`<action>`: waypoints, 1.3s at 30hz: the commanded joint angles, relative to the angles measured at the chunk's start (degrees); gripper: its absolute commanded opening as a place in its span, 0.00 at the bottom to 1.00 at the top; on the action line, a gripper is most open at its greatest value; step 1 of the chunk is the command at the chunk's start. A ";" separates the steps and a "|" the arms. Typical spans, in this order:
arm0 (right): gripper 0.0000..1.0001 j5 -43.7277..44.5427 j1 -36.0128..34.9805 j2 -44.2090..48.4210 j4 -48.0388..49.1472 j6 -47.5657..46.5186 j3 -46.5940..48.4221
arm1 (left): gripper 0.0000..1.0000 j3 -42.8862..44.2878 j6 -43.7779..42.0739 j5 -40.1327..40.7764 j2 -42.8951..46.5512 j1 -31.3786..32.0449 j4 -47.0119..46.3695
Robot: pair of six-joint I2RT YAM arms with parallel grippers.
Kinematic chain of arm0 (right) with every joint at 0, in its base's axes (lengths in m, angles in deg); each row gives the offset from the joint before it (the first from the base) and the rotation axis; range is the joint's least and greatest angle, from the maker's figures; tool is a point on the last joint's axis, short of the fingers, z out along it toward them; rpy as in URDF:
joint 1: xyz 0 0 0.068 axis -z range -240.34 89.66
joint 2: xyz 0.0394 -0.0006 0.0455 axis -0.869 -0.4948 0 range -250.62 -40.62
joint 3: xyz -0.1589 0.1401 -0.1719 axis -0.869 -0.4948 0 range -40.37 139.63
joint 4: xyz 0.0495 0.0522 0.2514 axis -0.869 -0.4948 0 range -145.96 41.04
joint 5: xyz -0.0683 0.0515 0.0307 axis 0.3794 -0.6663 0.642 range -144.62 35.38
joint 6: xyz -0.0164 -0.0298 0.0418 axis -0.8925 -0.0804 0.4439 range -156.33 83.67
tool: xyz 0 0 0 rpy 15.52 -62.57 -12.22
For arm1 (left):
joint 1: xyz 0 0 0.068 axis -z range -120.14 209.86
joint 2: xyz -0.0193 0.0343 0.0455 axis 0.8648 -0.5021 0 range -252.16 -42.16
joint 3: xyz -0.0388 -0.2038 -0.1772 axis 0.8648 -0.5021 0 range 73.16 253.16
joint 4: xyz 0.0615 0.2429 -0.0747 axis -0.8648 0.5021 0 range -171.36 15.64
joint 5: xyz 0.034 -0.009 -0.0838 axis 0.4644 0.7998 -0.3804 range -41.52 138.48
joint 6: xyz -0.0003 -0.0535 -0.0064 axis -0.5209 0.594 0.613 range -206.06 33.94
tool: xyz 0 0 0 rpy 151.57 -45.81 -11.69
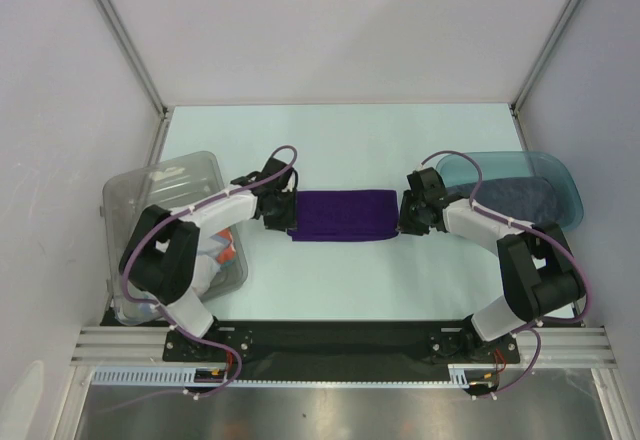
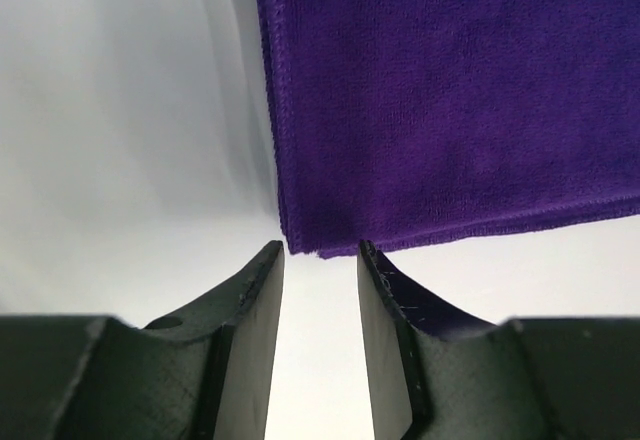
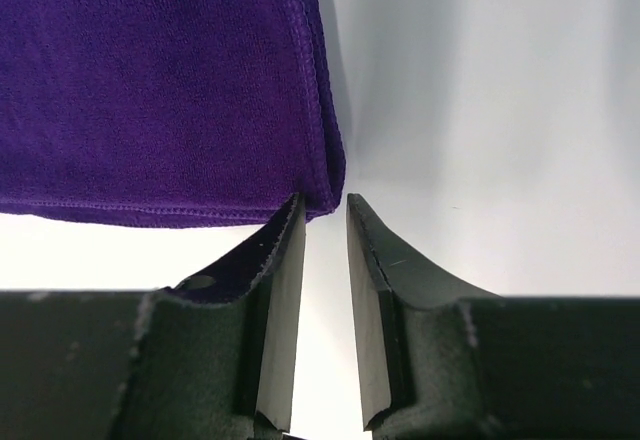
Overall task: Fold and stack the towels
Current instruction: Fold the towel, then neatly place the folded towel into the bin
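A purple towel (image 1: 343, 216) lies folded into a flat rectangle on the table between the two arms. My left gripper (image 2: 320, 252) is open at the towel's near left corner (image 2: 300, 240), with nothing between its fingers. My right gripper (image 3: 325, 203) is open at the near right corner (image 3: 325, 195), its jaws parted by a narrow gap and empty. A dark navy-grey towel (image 1: 520, 198) lies in the teal tray. More towels, orange and light blue (image 1: 222, 250), show in the clear bin behind the left arm.
The clear plastic bin (image 1: 165, 185) stands at the left of the table. The teal translucent tray (image 1: 560, 175) stands at the right. White enclosure walls surround the table on three sides.
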 commanded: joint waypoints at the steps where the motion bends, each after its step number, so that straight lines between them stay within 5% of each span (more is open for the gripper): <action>1: 0.27 0.71 0.18 -0.32 1.65 -0.13 0.68 | 0.41 0.80 1.45 -1.90 -1.56 -0.24 -2.69; 8: 0.19 0.80 0.09 -0.58 2.00 -1.01 0.86 | 0.35 1.77 1.01 -2.08 -3.76 -0.24 -2.69; 13: 0.00 0.88 0.18 -0.41 1.30 -2.32 1.91 | 0.00 3.44 0.66 -1.29 -3.77 -0.24 -0.50; 22: 0.00 2.99 0.18 3.01 -3.18 -3.21 3.94 | 0.00 4.50 0.31 -1.64 1.95 0.12 3.55; 37: 0.00 1.50 0.27 3.02 0.42 -3.12 -2.92 | 0.00 -2.45 0.22 -1.11 -1.48 0.20 -0.06; 39: 0.00 1.68 0.36 3.28 0.25 -3.21 -2.66 | 0.08 -1.75 -0.04 -1.11 -1.57 0.20 0.82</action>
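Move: The purple towel's near-left corner lies right under the left gripper's open fingers, about 2 cm down; the towel's near-right corner sits between the right gripper's fingers, 1 cm down at most. From the left hand, the towel's middle lies some 12 cm right and 4 cm ahead, and the clear bin's middle about 26 cm to the left, level with it. From the right hand, the teal bin's middle lies roughly 25 cm right and 9 cm ahead. Lower the left gripper about 2 cm and shut its fingers on the near-left corner while the right gripper, staying in place, pinches the near-right one. Raise both corners a couple of centimetres, then draw both hands back towards the base by 2 to 3 cm while setting them down again, fingers kept shut. ##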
